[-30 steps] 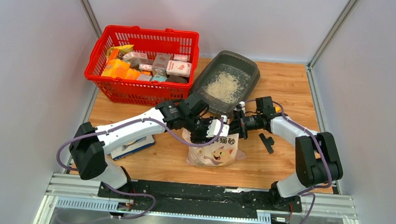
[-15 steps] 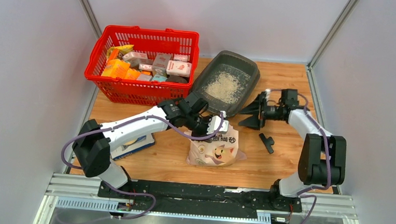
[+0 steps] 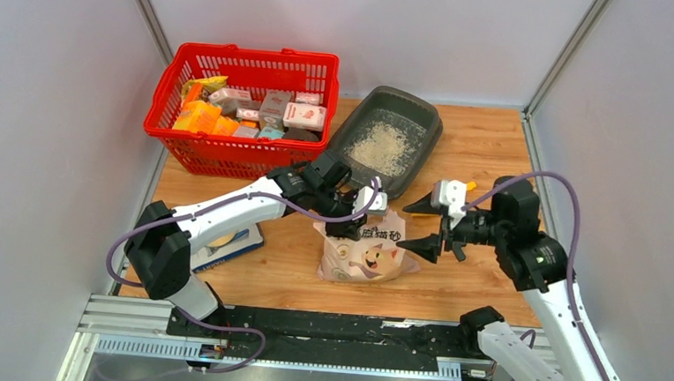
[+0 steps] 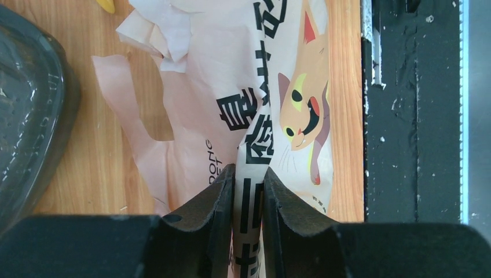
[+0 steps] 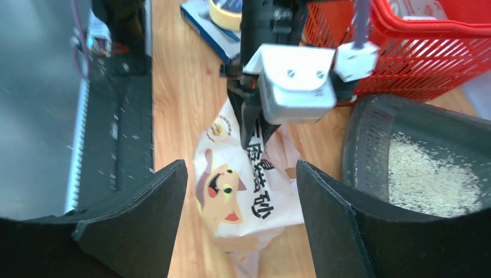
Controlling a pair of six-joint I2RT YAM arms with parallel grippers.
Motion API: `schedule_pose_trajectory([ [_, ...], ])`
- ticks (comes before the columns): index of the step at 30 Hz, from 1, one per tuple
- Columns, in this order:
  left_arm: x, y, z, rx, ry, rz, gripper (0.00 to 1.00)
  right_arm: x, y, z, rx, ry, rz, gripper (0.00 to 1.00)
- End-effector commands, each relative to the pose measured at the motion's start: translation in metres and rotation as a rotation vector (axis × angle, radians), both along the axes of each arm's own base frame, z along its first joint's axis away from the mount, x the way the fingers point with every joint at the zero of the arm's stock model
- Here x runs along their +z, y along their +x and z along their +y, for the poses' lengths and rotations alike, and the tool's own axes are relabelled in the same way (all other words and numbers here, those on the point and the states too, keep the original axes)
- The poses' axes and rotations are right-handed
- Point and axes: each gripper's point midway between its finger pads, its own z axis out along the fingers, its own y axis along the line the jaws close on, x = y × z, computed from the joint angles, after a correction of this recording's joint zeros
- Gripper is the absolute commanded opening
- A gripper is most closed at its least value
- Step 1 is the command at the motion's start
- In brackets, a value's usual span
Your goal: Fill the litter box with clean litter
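The litter box (image 3: 415, 116) is a dark grey tray at the back middle of the table, with pale litter (image 3: 380, 147) spread inside it. In front of it stands a pink-beige cat-print bag (image 3: 366, 256). My left gripper (image 3: 349, 227) is shut on a fold at the bag's top; in the left wrist view the fingers (image 4: 215, 209) pinch the printed fold (image 4: 250, 191). My right gripper (image 3: 407, 227) hangs open just right of the bag, touching nothing. In the right wrist view its jaws (image 5: 240, 168) frame the bag (image 5: 231, 202), with the litter box (image 5: 370, 139) and its litter (image 5: 428, 179) at the right.
A red mesh basket (image 3: 182, 137) full of small boxes stands at the back left, close to the litter box. A blue box with a tape roll (image 3: 228, 247) lies under the left arm. The black rail (image 3: 334, 332) runs along the near edge, and grey walls close in both sides.
My right gripper let go of the bag's top, opened wide and drew back to the right. My left gripper closed onto the bag's top fold.
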Motion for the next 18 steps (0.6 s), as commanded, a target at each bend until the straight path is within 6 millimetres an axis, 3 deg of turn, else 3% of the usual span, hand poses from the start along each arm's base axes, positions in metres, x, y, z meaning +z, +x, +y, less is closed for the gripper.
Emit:
schedule_pose_trajectory([
  [1,0.003,0.000,-0.002,0.043,-0.027,0.080,0.30,-0.049,0.028,0.002,0.014,-0.170,-0.241,0.75],
  [9,0.002,-0.002,-0.002,0.052,-0.030,0.110,0.31,-0.079,0.026,0.030,0.180,-0.246,-0.430,0.77],
  [18,0.002,-0.003,0.000,0.052,-0.030,0.123,0.32,-0.101,0.036,0.036,0.243,-0.298,-0.501,0.76],
])
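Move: The bag's folded top, already pinched at its left end by the left fingers, lies about 5 cm left of the right hand, some 4 cm ahead and roughly 16 cm below it. The litter box is about 31 cm ahead and 3 cm left, the yellow scoop 18 cm ahead and 11 cm right, the black clip 6 cm ahead and 14 cm right, all three near table level. From the left hand the folded top runs some 6 cm to the right, about 1 cm ahead and slightly lower. The bag's folded top stays in the left fingers' pinch while the right hand drops about 10 cm towards it, fast at first, then easing left and a little forward. The right wrist turns some 30 degrees, its left-pointing fingers tipping further down, and they stay wide open, ending over the fold with one tip towards the litter box and the other towards the bases. ##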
